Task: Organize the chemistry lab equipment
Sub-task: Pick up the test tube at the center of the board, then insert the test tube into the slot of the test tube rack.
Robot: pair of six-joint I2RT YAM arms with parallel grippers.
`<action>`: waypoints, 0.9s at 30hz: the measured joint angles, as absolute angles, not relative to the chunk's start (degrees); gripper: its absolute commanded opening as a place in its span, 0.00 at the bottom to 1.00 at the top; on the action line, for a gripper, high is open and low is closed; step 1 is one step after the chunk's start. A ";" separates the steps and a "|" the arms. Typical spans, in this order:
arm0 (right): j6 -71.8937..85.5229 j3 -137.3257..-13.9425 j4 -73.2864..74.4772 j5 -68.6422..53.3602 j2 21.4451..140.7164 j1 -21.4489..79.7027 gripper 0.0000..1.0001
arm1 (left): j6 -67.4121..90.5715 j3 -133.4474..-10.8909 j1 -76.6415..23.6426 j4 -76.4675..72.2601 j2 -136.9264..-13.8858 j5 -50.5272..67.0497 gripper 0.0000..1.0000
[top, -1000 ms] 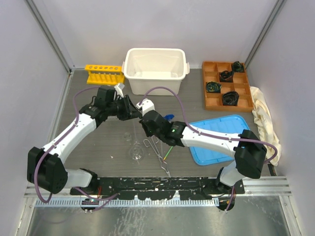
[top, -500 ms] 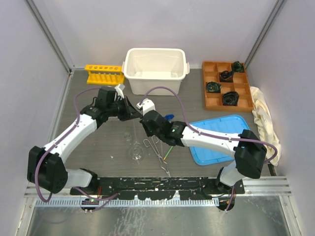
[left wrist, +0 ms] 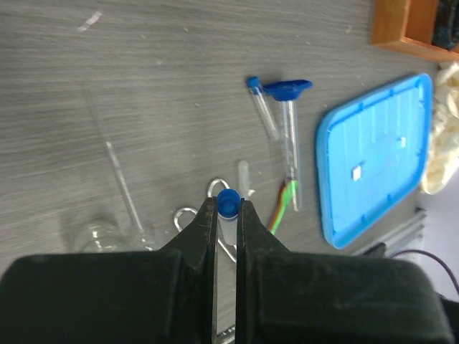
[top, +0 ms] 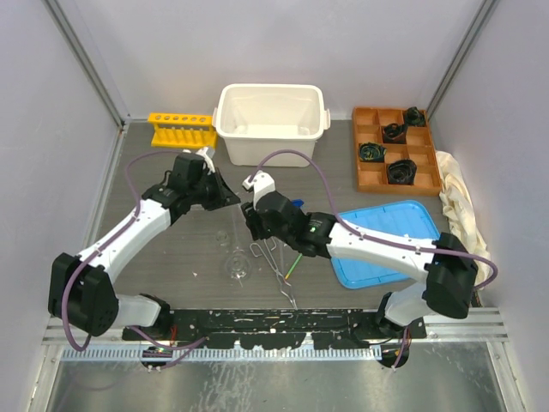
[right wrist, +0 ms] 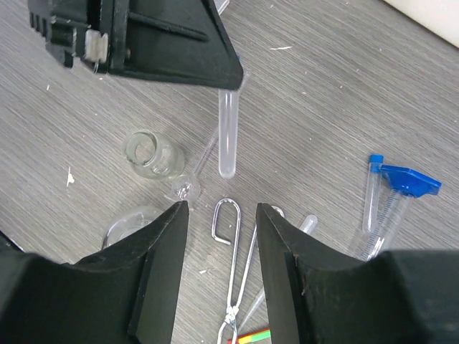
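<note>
My left gripper (left wrist: 227, 201) is shut on a blue-capped test tube (left wrist: 229, 208), pinched just below its cap. In the right wrist view that tube (right wrist: 226, 136) hangs clear of the table from the left fingers. My right gripper (right wrist: 222, 215) is open just below the tube, over the metal tongs (right wrist: 242, 265), and holds nothing. Small glass flasks (right wrist: 149, 153) lie to its left. A second capped tube (left wrist: 261, 107) and the blue-based cylinder (left wrist: 289, 122) lie side by side, with the green spatula (top: 296, 263) near them. The yellow rack (top: 179, 128) stands at the back left.
A white bin (top: 271, 120) stands at the back centre. An orange compartment tray (top: 395, 150) with black objects is at the back right. A blue tray (top: 386, 240) lies on the right under the right arm. A cream cloth (top: 463, 210) lies along the right wall.
The left gripper closed on the tube that the right gripper held. The right jaws have opened and let go of it. Both arms have shifted slightly.
</note>
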State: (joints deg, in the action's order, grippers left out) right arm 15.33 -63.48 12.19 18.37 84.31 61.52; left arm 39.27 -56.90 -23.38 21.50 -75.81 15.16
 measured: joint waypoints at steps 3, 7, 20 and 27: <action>15.40 -62.06 12.25 18.31 81.49 61.56 0.49 | 36.86 -58.24 -23.38 23.46 -76.16 10.70 0.00; 15.46 -58.92 12.56 19.59 77.69 61.56 0.52 | 32.10 -61.28 -23.38 25.96 -76.27 0.49 0.00; 15.68 -55.18 14.04 24.23 79.42 59.16 0.52 | 10.90 -59.11 -19.97 12.12 -71.96 -34.61 0.00; 16.10 -53.30 11.81 20.91 79.48 51.64 0.51 | 8.38 -55.24 -15.86 1.08 -76.12 -36.91 0.00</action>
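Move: The clear rack that my left hand's blue-capped test tube is bound for stands about 7 cm ahead, 12 cm to the left and 13 cm below; the yellow rack is some 28 cm ahead and 17 cm left. From my open right hand, the blue-capped test tube on the board lies about 9 cm ahead, 7 cm right and 16 cm down, the blue-topped cylinder 4 cm right of that tube, the glass dropper 7 cm behind it. Keeping the blue-capped tube pinched, I sweep my left hand some 20 cm left and 10 cm forward towards the clear rack, rising about 7 cm before dipping again, while its fingers swing counter-clockwise from forward-right to forward-left and lift towards level. With my right fingers still open, I draw away from the left hand, rightward then also forward, sinking towards the board's capped tube. ##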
